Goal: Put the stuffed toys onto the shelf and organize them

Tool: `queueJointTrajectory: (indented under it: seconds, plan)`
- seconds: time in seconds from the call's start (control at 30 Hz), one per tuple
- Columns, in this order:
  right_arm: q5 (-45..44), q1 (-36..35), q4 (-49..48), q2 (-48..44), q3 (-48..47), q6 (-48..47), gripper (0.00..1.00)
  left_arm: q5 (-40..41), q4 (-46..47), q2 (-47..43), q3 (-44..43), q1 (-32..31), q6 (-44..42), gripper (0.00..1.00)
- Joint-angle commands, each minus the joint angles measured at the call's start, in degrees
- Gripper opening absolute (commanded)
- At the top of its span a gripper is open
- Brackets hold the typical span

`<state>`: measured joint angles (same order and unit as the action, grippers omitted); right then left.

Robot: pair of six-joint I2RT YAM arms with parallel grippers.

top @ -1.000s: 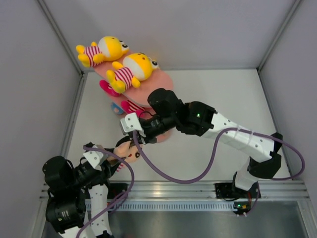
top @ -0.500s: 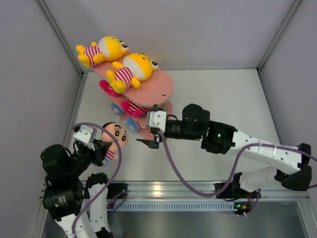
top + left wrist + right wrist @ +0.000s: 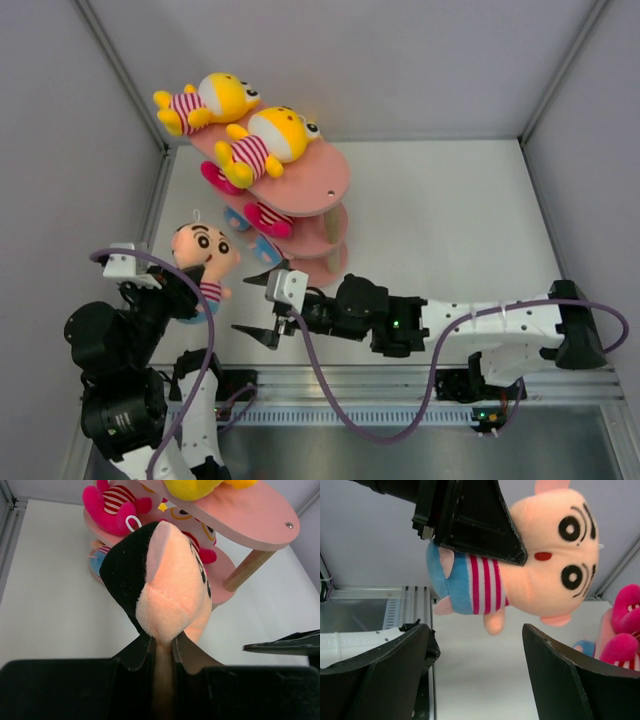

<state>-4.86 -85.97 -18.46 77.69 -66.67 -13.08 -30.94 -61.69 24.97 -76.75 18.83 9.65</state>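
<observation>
A beige-headed stuffed toy (image 3: 205, 252) with a striped shirt and blue shorts hangs in the air, left of the shelf. My left gripper (image 3: 188, 292) is shut on its lower body (image 3: 162, 645). The right gripper (image 3: 256, 304) is open just to the right of the toy, a little apart from it. In the right wrist view the toy (image 3: 540, 565) hangs above the empty gap of the right gripper (image 3: 475, 630). The pink shelf (image 3: 318, 182) carries two yellow toys (image 3: 262, 140) on its top board. Pink toys (image 3: 268, 215) lie on the middle one, and another blue-shirted toy (image 3: 266, 250) lower down.
The left wall panel and its metal frame (image 3: 150, 230) stand close beside the left arm. A purple cable (image 3: 330, 375) loops from the right wrist down to the near rail (image 3: 400, 385). White table (image 3: 450, 220) lies right of the shelf.
The toy passed from my right gripper to my left, which shut on it and carried it up and left. The right gripper opened and drew back toward the near edge.
</observation>
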Motion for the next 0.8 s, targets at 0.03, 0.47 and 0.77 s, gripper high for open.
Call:
queueJointTrajectory:
  seconds: [0.03,0.47,0.77]
  plan:
    - [-5.4,-2.1,-10.6,3.3,-0.1,6.5,0.77,1.6,4.1,-0.5,-1.6,0.9,7.8,0.00]
    - [-5.9,-2.3,-11.6,14.2,-10.3,11.8,0.64,-4.1,4.8,-1.9,1.9,3.1,11.9,0.00]
    - [-6.9,-2.1,1.4,8.5,-8.0,9.9,0.00,-1.6,4.7,-3.3,1.9,3.1,-1.5,0.48]
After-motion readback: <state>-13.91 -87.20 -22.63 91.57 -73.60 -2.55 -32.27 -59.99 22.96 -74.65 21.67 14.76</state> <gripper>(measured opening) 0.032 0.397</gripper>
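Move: The doll, held by the left gripper around its chest and neck, has its middle roughly 3 cm ahead of that hand's point, at about its height. From the open right gripper the doll's middle is some 9 cm to the left, 5 cm ahead and 1 cm lower. The shelf's middle is about 33 cm ahead of the right hand, 5 cm to its right and 20 cm below; on the shelf the nearer pink toy lies about 30 cm ahead, 6 cm to the right and 15 cm below. Leftward and down goes the open right gripper, about 6 cm across and 4 cm lower, sinking early, with a roll of some 10 degrees, to the doll's lower body beneath the left fingers. There it shuts and pinches the striped shirt and blue trousers. The left hand stays nearly in place, rolling slightly left side down and partly back, then starts to open around the chest. ##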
